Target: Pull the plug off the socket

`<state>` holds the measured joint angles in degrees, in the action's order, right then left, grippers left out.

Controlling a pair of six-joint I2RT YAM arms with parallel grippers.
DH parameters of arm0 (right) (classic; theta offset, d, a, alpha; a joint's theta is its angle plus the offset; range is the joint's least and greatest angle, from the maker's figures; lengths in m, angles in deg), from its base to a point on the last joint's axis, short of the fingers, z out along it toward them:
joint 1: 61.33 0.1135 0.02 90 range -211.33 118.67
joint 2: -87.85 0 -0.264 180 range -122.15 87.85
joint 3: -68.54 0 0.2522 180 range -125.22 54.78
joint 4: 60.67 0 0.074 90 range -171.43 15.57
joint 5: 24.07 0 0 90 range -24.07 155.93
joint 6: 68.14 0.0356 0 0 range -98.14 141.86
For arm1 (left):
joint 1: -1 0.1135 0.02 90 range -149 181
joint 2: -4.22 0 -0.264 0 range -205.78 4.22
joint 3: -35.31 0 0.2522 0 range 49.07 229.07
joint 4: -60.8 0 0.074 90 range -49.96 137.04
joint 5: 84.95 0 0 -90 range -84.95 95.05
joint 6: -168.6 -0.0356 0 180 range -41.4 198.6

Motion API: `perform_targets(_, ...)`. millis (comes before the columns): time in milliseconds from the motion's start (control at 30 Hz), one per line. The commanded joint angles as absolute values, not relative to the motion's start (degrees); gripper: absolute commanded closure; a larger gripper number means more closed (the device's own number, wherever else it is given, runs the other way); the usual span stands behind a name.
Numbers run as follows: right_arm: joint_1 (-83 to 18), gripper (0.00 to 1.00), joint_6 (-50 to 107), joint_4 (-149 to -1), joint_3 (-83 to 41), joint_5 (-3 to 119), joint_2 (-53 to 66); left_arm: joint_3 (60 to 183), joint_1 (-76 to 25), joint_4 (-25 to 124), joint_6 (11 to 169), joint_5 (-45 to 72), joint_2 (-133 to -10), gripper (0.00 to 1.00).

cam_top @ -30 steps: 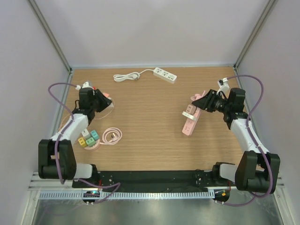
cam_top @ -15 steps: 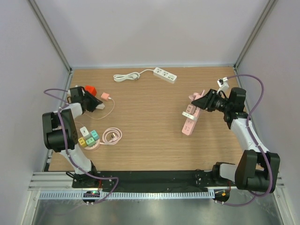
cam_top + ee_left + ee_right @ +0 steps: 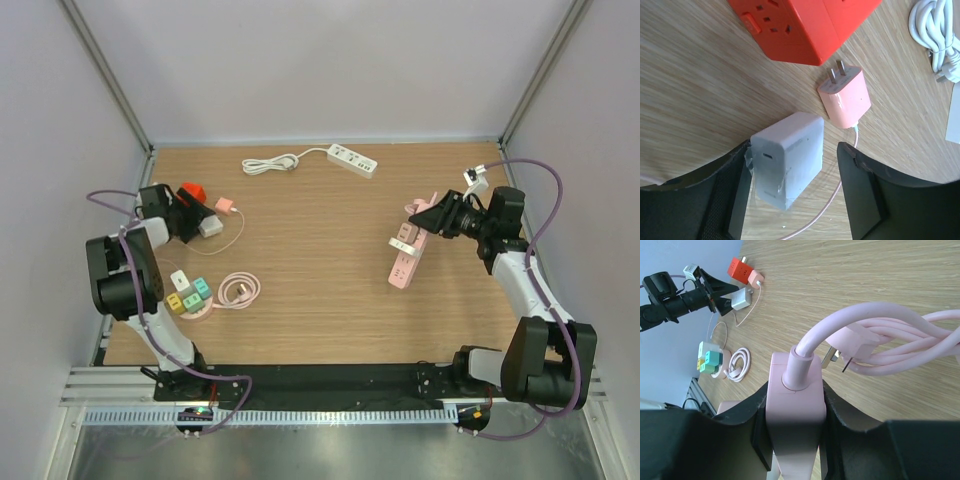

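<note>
A grey-white plug block [image 3: 788,157] lies on the wood between the fingers of my left gripper [image 3: 794,167], which stands open; a clear gap separates it from the right finger. Just beyond it sit the red socket cube [image 3: 800,27] and a pink plug [image 3: 845,97] with a thin cable. From above, the left gripper [image 3: 196,223] is at the table's far left beside the cube [image 3: 192,191]. My right gripper [image 3: 794,386] is shut on the cable end of a pink power strip [image 3: 795,407]. A white plug [image 3: 401,236] sits in that strip [image 3: 405,264].
A white power strip [image 3: 351,160] with a coiled cord lies at the back. A round pink holder with coloured adapters [image 3: 188,295] and a coiled pink cable [image 3: 240,290] sit front left. The strip's own bundled pink cord [image 3: 900,340] lies beside the right gripper.
My left arm has folded down towards the left wall and its jaws have opened, leaving the grey-white plug block on the wood. The right arm has stayed put.
</note>
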<state>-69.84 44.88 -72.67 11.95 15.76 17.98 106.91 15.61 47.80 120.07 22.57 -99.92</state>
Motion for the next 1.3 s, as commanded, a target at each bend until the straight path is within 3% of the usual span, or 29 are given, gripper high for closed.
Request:
perform_targets(0, -70.3, 0.99, 44.9, -66.9, 10.6, 13.6, 18.5, 108.8, 16.6, 47.2, 117.7, 21.8, -94.0, 0.28)
perform_targets(133, -70.5, 0.99, 44.7, -66.9, 10.7, 13.6, 18.5, 107.8, 16.6, 45.2, 115.3, 19.0, -88.4, 0.13)
perform_targets(200, -70.6, 0.99, 44.7, -66.9, 10.7, 13.6, 18.4, 107.3, 16.6, 44.7, 114.3, 18.8, -86.4, 0.11)
perform_targets(300, -70.8, 0.99, 44.4, -66.9, 10.6, 13.4, 18.3, 105.7, 16.3, 44.8, 113.6, 20.7, -81.8, 0.0)
perform_targets(500, -70.9, 0.99, 44.4, -66.5, 10.3, 11.8, 17.4, 103.4, 10.4, 45.2, 111.3, 28.8, -74.2, 0.0)
perform_targets(667, -70.9, 0.99, 44.4, -66.2, 10.2, 10.5, 16.6, 100.8, -2.6, 47.9, 111.6, 33.4, -67.0, 0.0)
perform_targets(967, -70.5, 0.99, 42.7, -64.5, 11.5, 12.7, 18.8, 90.6, -23.1, 63.2, 130.4, 25.6, -60.7, 0.0)
perform_targets(1267, -66.5, 0.99, 37.2, -66.2, 12.9, 21.5, 25.4, 94.6, -42.0, 69.1, 144.4, 15.7, -70.9, 0.0)
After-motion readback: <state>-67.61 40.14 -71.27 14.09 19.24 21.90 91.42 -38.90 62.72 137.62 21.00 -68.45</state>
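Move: The white plug on the socket held by the right hand lies about 51 cm right of the left hand, 19 cm back and 13 cm above. The pink plug beside it sits 3 cm farther out and 1 cm farther right. The released plug lies 2 cm right of the left fingers, level ahead, 2 cm below. From the right hand, the socket's white plug is roughly 6 cm back, 5 cm left, 2 cm below. Left hand opens wide, lifts about 15 cm, then swings some 35 cm right and back towards the held socket. ##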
